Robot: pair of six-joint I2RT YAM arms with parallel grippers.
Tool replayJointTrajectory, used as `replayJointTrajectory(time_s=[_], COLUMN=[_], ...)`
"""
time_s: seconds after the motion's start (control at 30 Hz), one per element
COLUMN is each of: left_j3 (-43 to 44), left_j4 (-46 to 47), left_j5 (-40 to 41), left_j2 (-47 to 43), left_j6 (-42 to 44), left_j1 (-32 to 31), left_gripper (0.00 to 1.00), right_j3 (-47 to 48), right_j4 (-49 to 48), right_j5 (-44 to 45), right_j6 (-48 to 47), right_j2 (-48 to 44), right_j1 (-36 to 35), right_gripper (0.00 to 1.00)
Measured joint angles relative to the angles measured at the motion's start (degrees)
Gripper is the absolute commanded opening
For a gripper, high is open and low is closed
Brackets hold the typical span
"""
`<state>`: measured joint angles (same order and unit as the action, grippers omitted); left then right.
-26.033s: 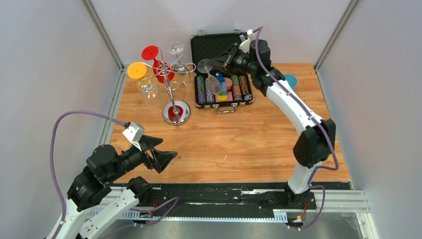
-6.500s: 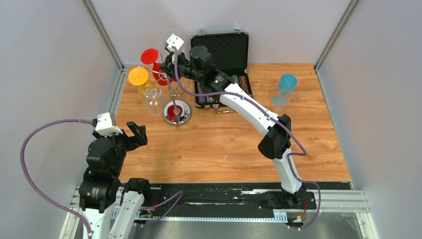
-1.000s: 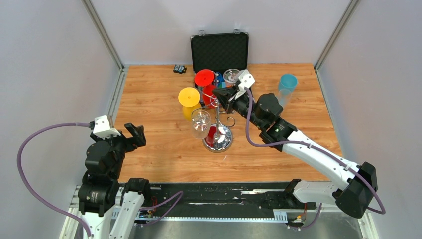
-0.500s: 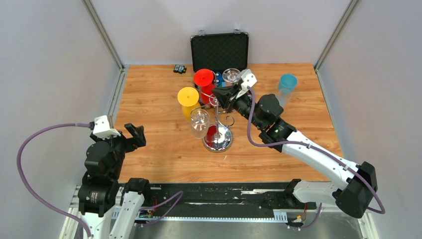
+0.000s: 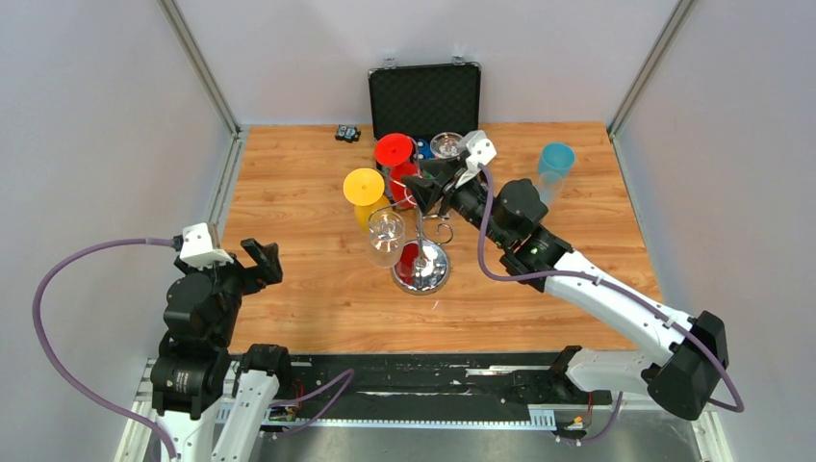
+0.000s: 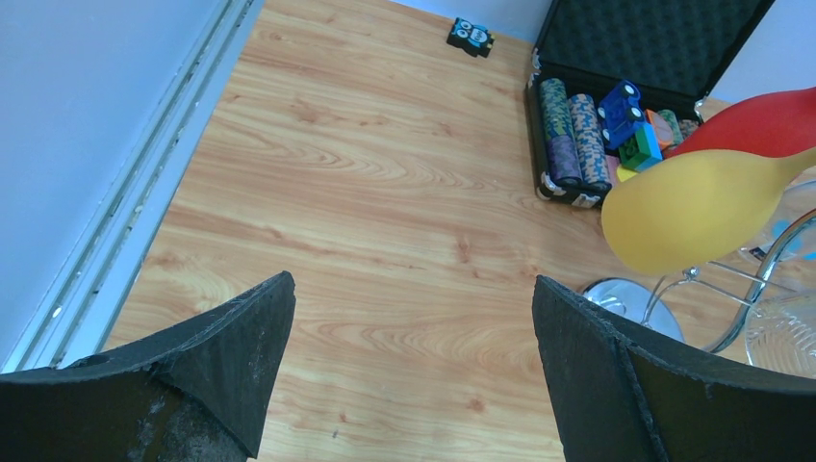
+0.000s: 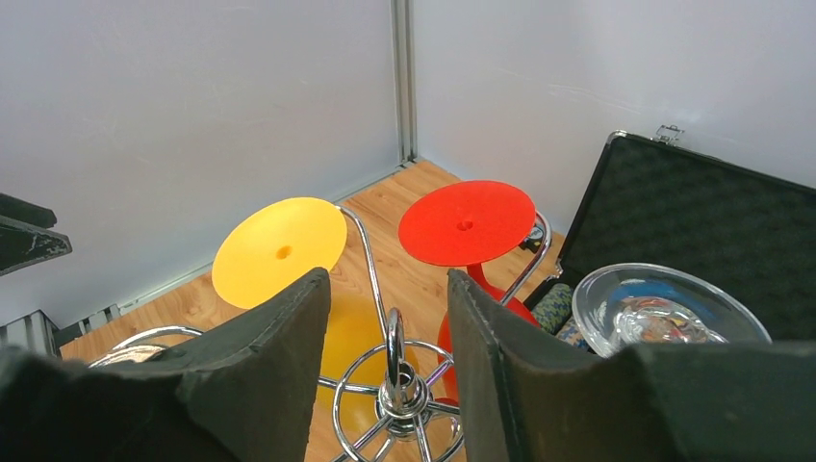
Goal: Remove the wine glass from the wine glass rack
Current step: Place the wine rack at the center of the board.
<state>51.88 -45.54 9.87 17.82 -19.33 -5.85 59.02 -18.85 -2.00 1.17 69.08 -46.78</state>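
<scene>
The chrome wine glass rack [image 5: 420,267] stands mid-table, its round base on the wood. Wine glasses hang from its wire arms upside down: a yellow one [image 5: 366,186], a red one [image 5: 395,149], a clear one [image 5: 387,236] at the front left and a clear one [image 5: 446,144] at the back. My right gripper [image 7: 388,289] is open, its fingers on either side of the rack's top ring [image 7: 395,342] with a gap on each side. In the top view the right gripper [image 5: 428,185] sits at the rack's top. My left gripper [image 5: 260,260] is open and empty, far to the left.
A black chip case [image 5: 424,96] stands open at the back, right behind the rack, with chip rows [image 6: 568,130] in it. A teal glass [image 5: 555,159] stands at the back right. A small black item [image 5: 347,132] lies near the back edge. Grey walls close both sides.
My right gripper was shut on the rack's top ring and has opened off it. The rack and its glasses have moved from the left of the case to mid-table in front of it. The left arm has moved.
</scene>
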Motion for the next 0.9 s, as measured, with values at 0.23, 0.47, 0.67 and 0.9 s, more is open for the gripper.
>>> replayJointTrajectory(time_s=[0.23, 0.47, 0.67, 0.9], left_j3=[-0.20, -0.20, -0.07, 1.53], left_j4=[0.13, 0.39, 0.83, 1.84], left_j5=[-0.81, -3.45, -9.70, -18.75], left_j2=[0.07, 2.47, 6.95, 11.30], left_j6=[0.20, 0.26, -0.63, -5.03], left_j1=[0.00, 0.00, 0.00, 0.00], left_gripper=[1.00, 1.00, 1.00, 1.00], right_j3=[2.71, 7.52, 8.26, 3.50], right_j4=[4.50, 13.73, 23.10, 30.45], right_j5=[0.00, -0.87, -0.31, 1.95], right_j6=[-0.22, 0.35, 2.71, 5.25], right_j2=[-2.34, -7.45, -14.78, -26.71], right_j1=[0.00, 0.00, 0.00, 0.00], right_gripper=[0.59, 0.76, 0.84, 0.87])
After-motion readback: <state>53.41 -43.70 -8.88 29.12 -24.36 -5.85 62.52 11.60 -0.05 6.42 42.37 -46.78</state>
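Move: My right hand is at the top hook of the wine rack on its pole, so the rack's middle is straight below, about 17 cm down. The yellow glass hangs about 9 cm to my right hand's left and 1 cm farther out, the red glass 8 cm ahead and 4 cm left, and the near clear glass some 6 cm back and 5 cm left. From my left hand the rack's middle is roughly 28 cm right, 11 cm ahead and 9 cm lower. I lift my half-open right hand up off the rack's top hook by about 6 cm, then draw it away back and to the right, gathering speed, some 14 cm across in all, while the fingers go on opening nearly wide. Meanwhile my empty, wide-open left hand starts to the right towards the rack, about 6 cm, turning clockwise and tipping down a little. ##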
